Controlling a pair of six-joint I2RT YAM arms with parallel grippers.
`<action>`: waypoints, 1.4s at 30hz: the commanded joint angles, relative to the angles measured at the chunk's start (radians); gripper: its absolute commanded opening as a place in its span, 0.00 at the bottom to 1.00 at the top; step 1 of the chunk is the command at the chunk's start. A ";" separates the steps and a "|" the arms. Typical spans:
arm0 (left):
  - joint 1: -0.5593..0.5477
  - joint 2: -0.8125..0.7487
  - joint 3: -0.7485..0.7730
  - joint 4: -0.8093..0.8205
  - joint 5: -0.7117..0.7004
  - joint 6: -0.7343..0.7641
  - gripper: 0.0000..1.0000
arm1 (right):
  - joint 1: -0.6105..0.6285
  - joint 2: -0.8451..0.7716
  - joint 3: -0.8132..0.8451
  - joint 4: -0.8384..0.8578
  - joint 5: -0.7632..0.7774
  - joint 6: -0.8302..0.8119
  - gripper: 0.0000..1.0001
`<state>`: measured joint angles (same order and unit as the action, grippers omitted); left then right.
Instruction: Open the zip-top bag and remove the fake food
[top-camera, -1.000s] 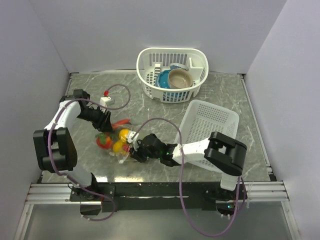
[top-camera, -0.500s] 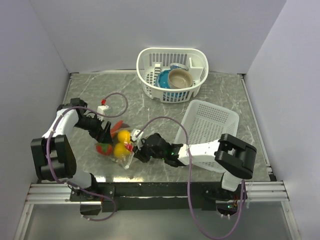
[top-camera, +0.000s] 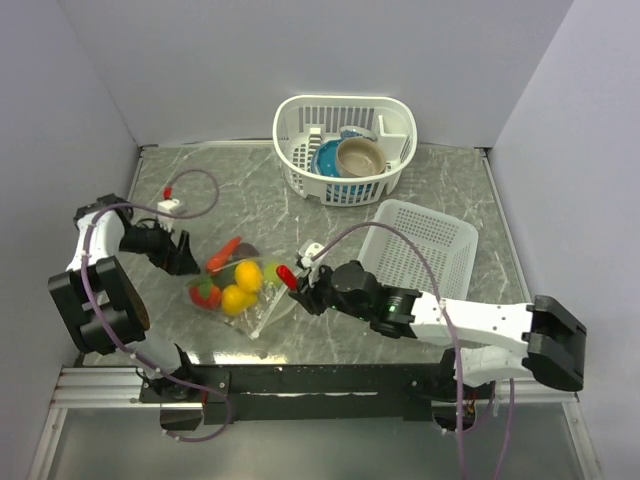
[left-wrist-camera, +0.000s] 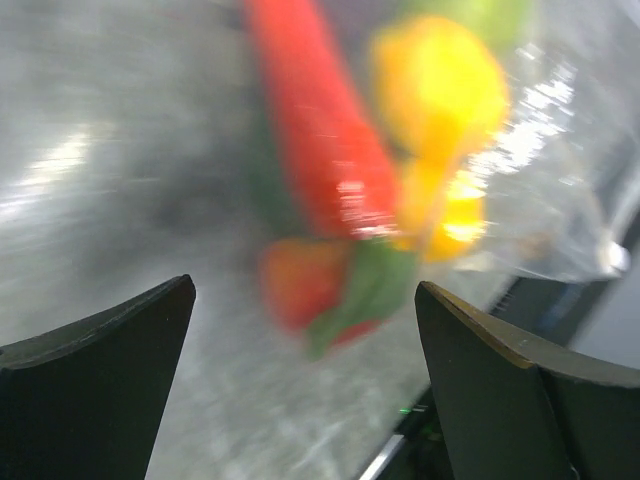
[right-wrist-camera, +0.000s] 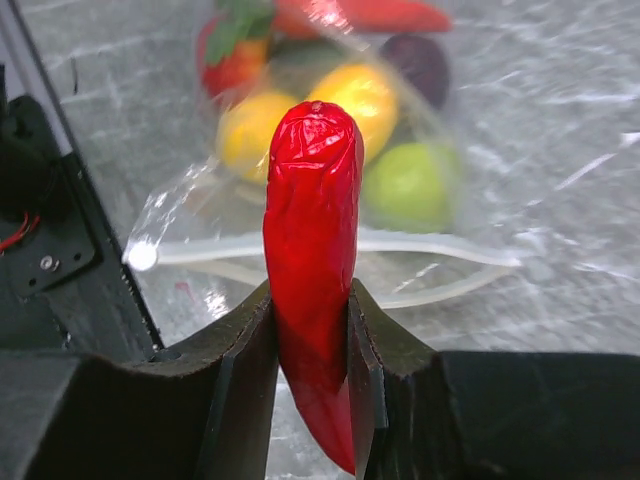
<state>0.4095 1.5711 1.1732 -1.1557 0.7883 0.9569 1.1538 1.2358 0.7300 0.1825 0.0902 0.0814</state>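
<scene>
The clear zip-top bag (top-camera: 243, 302) lies flat at the front left of the table, its mouth (right-wrist-camera: 330, 262) gaping toward my right gripper. Fake food inside shows as two yellow fruits (right-wrist-camera: 365, 95), a lime-green one (right-wrist-camera: 410, 182) and a strawberry (right-wrist-camera: 230, 55). A long red chili (top-camera: 225, 252) lies at the bag's far edge. My right gripper (right-wrist-camera: 310, 290) is shut on a red pepper (right-wrist-camera: 312, 230) just outside the bag's mouth (top-camera: 292, 275). Left of the bag, my left gripper (top-camera: 183, 258) is open and holds nothing (left-wrist-camera: 305, 290). The left wrist view is blurred.
A white oval basket (top-camera: 300, 120) with a blue bowl (top-camera: 328, 158) and a tan bowl (top-camera: 360, 157) stands at the back. A white rectangular lattice basket (top-camera: 420, 245) sits at the right, close to my right arm. Walls enclose the table's left, back and right sides.
My left gripper has opened, let go of the bag and drawn back to the left. My right gripper has pulled the red pepper out of the bag toward the right.
</scene>
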 joint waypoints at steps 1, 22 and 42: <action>-0.075 -0.005 -0.095 -0.055 0.080 0.065 0.99 | -0.017 -0.091 0.051 -0.095 0.193 0.000 0.20; -0.121 -0.089 -0.040 -0.019 0.071 -0.009 0.01 | -0.378 -0.111 -0.033 -0.436 0.629 0.449 0.17; -0.316 -0.240 0.095 -0.016 0.026 -0.201 0.01 | -0.037 -0.159 -0.170 -0.010 0.419 0.141 0.97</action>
<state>0.1246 1.3876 1.2789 -1.1881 0.8238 0.8234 1.0138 0.9985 0.6128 -0.0151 0.5728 0.2932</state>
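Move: The tray's middle lies about 26 cm right of the right hand, 11 cm ahead and 16 cm below; on its other side the green fruit sits some 7 cm left and 11 cm ahead, also low. The bag's closed end, over the tomato, lies roughly 4 cm right of the open left hand, 2 cm back and 4 cm below. The bagged long pepper is about 8 cm to that hand's right and 6 cm ahead. The held red pepper swings some 22 cm right and 11 cm forward, rising then dipping into the tray, turning about 60 degrees clockwise, and is released; the right hand lifts and heads back left. The bag's closed end is pinched by the left fingers after a dip back, right and down, then pulled up and rightwards, about 8 cm higher. ##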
